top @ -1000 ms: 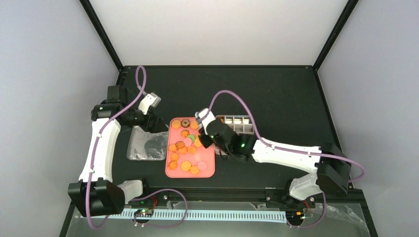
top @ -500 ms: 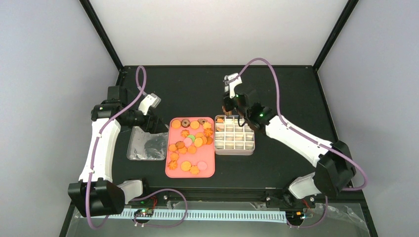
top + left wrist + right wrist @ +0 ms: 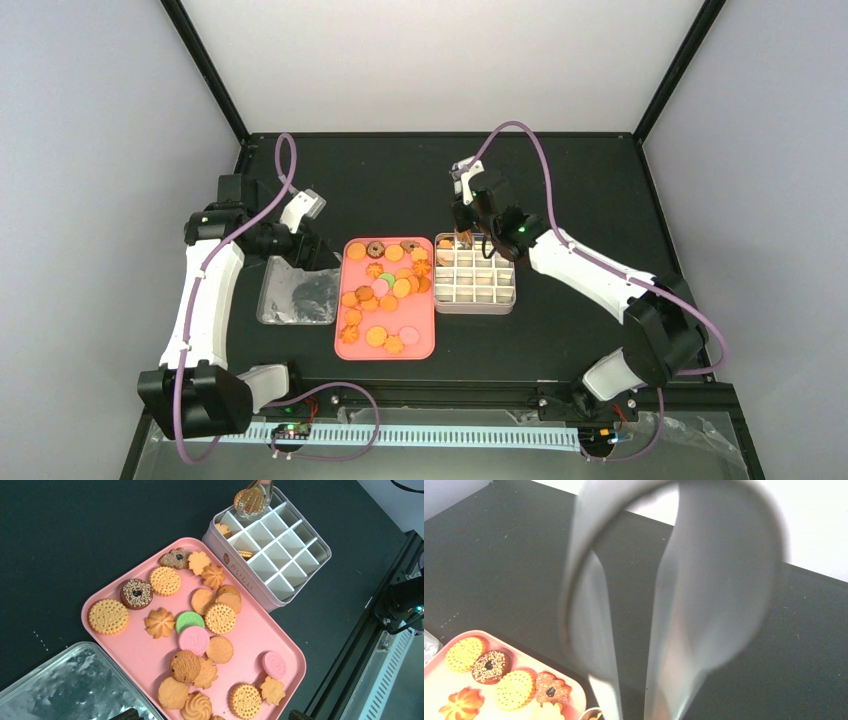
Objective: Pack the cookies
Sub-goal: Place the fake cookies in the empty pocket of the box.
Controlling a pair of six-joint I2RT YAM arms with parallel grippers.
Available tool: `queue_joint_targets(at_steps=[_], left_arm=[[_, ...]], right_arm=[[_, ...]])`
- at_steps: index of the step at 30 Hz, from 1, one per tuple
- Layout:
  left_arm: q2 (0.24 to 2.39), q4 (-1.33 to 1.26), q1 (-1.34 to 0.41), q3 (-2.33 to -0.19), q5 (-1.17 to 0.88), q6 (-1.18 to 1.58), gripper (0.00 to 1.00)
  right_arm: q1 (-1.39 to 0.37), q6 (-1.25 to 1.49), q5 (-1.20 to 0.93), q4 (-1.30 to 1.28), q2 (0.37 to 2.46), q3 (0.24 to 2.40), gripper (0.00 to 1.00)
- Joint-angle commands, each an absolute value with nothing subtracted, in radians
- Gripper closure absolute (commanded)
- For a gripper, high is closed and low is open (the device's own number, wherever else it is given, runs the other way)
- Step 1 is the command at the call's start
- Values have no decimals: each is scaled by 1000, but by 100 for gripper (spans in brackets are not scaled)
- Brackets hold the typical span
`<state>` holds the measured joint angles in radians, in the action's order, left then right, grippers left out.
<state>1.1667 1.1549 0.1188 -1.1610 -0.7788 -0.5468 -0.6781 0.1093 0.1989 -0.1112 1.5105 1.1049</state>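
Note:
Many cookies [image 3: 194, 640] lie on the pink tray [image 3: 250, 635], mostly orange-golden, with some pink, green and brown ones. My right gripper [image 3: 470, 213] is shut on metal tongs [image 3: 256, 491], whose blades [image 3: 704, 605] fill the right wrist view. The tongs pinch a round golden cookie [image 3: 246, 502] just above the far-left corner of the white gridded tin [image 3: 245, 580]. Two cookies [image 3: 223, 529] lie in compartments there. My left gripper [image 3: 212, 717] hovers open left of the tray, near the silver lid's far end, its dark fingertips [image 3: 127, 714] far apart.
A silver tin lid [image 3: 297, 290] lies left of the tray [image 3: 420, 325], under my left arm. The tin [image 3: 478, 308] stands against the tray's right side. Black table edges and frame posts ring the workspace.
My right arm has swung from the tray's right edge to the tin's far-left corner, carrying a cookie in the tongs. The left arm has not moved.

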Motion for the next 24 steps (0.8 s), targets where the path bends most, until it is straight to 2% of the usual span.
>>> queue_joint_targets(at_steps=[1,7,14,24], left_arm=[[1158,1172,128,-1183,-792,-563,22],[1156,1173,127,-1183,-792,-561,22],[1155,1174,128,-1184,-790,-565,22],[1160,1173,127,-1183,-792,-562,22]], right_arm=[[-667,94,204,-64,1512,1106,82],[-656,96,203,-63,1523,1112,79],[-656,100,208,-69,1521,1121,59],[-656,102,194,-67,1441,1123,60]])
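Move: The right gripper still squeezes the tongs, cookies between their tips. The empty pocket, second from the left in the box's far row, lies about 4 cm back, 1 cm right and 14 cm below the hand point. The filled corner pocket is some 4 cm left of the empty one, the filled pocket behind that corner 4 cm nearer the base, and the pink tray's middle 17 cm left and 16 cm back from the hand. From the left gripper, the empty pocket is roughly 29 cm right, 9 cm ahead and 15 cm below. Hold the right gripper almost in place above the box, easing it only about half a centimetre forward and to the right, then as far down, to set the tong tips over the empty far-row pocket. Open the fingers from nearly shut to not quite half open, keeping them on the tongs so the arms spread and let go of the cookies, then rise about half a centimetre. ##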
